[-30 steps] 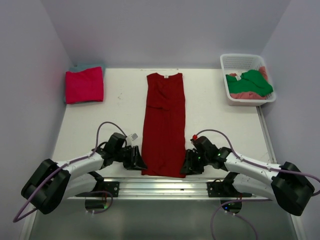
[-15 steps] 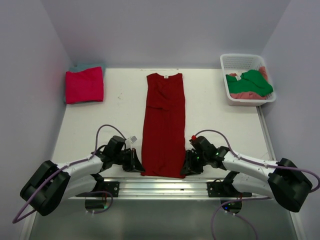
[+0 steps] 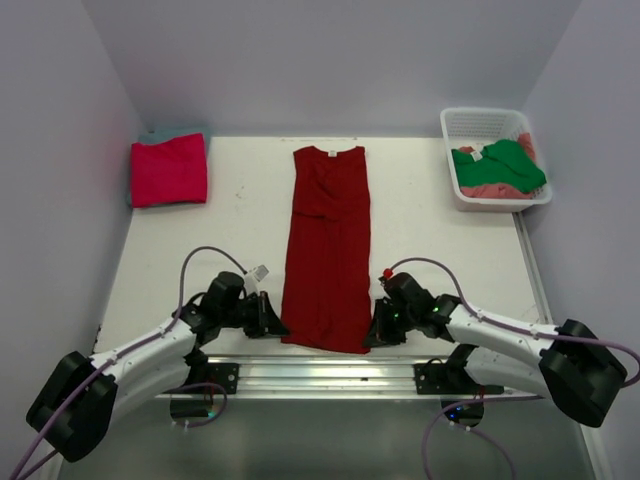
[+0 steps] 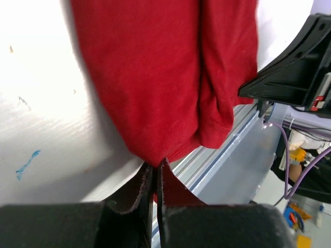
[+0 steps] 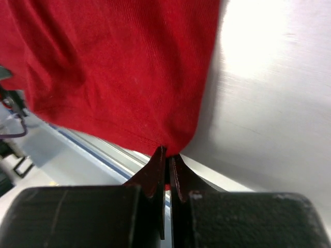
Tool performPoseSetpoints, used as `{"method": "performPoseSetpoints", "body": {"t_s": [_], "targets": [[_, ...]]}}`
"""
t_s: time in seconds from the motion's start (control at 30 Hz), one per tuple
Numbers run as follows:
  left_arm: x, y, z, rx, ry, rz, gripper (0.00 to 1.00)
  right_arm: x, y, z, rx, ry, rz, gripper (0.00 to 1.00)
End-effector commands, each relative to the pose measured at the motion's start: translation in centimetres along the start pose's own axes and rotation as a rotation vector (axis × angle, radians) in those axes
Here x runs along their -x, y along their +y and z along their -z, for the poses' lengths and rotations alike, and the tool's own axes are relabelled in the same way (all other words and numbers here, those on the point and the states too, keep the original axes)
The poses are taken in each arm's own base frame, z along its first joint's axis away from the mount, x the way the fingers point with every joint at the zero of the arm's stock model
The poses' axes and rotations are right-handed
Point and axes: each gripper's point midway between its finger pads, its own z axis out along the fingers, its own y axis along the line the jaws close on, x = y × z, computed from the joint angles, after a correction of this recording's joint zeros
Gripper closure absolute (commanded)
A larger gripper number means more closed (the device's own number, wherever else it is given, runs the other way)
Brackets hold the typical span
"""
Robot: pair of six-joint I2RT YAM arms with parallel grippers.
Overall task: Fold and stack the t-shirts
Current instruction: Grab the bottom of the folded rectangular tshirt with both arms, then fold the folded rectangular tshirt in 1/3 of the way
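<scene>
A dark red t-shirt (image 3: 328,245) lies folded into a long narrow strip down the middle of the table, collar at the far end. My left gripper (image 3: 274,328) is shut on its near left hem corner (image 4: 153,161), and my right gripper (image 3: 372,338) is shut on its near right hem corner (image 5: 168,150). The near hem is lifted slightly off the table. A folded magenta-pink t-shirt (image 3: 168,170) rests on a teal t-shirt (image 3: 160,134) at the far left. A green t-shirt (image 3: 502,163) and a salmon-pink t-shirt (image 3: 495,190) lie crumpled in the basket.
The white lattice basket (image 3: 482,120) stands at the far right corner. A metal rail (image 3: 320,375) runs along the near table edge beneath both grippers. Purple walls close in the left, back and right sides.
Both grippers have closed on the near hem corners of the dark red t-shirt. The left arm has drawn slightly left and the hem has lifted a little.
</scene>
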Motion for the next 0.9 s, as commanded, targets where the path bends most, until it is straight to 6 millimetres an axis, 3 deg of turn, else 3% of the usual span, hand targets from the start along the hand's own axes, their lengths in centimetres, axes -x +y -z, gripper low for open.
{"method": "performPoseSetpoints", "body": {"t_s": [0.0,0.17,0.2,0.37,0.4,0.57,0.7,0.87], "targets": [[2.5,-2.0,0.7,-0.017,-0.099,-0.06,1.0,1.7,0.7,1.5,-0.038,-0.076,0.083,1.0],[4.7,-2.5,1.1,0.003,-0.192,-0.144,1.0,4.8,2.2,2.8,-0.088,-0.168,0.207,1.0],[5.5,-2.5,1.2,0.02,-0.224,-0.16,1.0,5.8,3.4,3.2,-0.078,-0.196,0.226,1.0],[8.6,-2.7,1.0,0.071,-0.315,-0.226,1.0,10.0,5.1,4.1,-0.148,-0.324,0.312,1.0],[10.1,-3.8,1.2,0.059,-0.363,-0.249,1.0,10.6,5.2,4.1,-0.16,-0.34,0.32,1.0],[13.5,-4.7,0.7,0.109,-0.426,-0.277,1.0,14.1,6.0,5.0,-0.222,-0.456,0.359,1.0],[17.2,-6.7,1.2,0.122,-0.526,-0.314,1.0,16.5,5.6,5.0,-0.28,-0.51,0.362,1.0],[20.1,-7.6,0.8,0.139,-0.575,-0.337,1.0,19.3,6.1,5.1,-0.296,-0.55,0.381,1.0]]}}
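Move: Both hands already pinch the bottom corners of the folded red t-shirt, just above the table's near edge. From the left hand, the t-shirt's middle lies about 27 cm ahead and 10 cm to the right, its collar roughly 54 cm ahead and 11 right, the pink stack some 46 ahead and 35 left. From the right hand, the t-shirt's middle is about 27 cm ahead and 10 left, the laundry basket some 50 ahead and 38 right. All lie slightly below or near hand height. Carrying the pinched bottom corners together, both hands sweep forward about 15 cm over the t-shirt towards its middle, ending some 7 cm higher. The right climbs early, then runs level; the left lifts a little first and climbs again late. Fingers stay shut while both wrists swing the fingertips forward, roughly 30 degrees. ##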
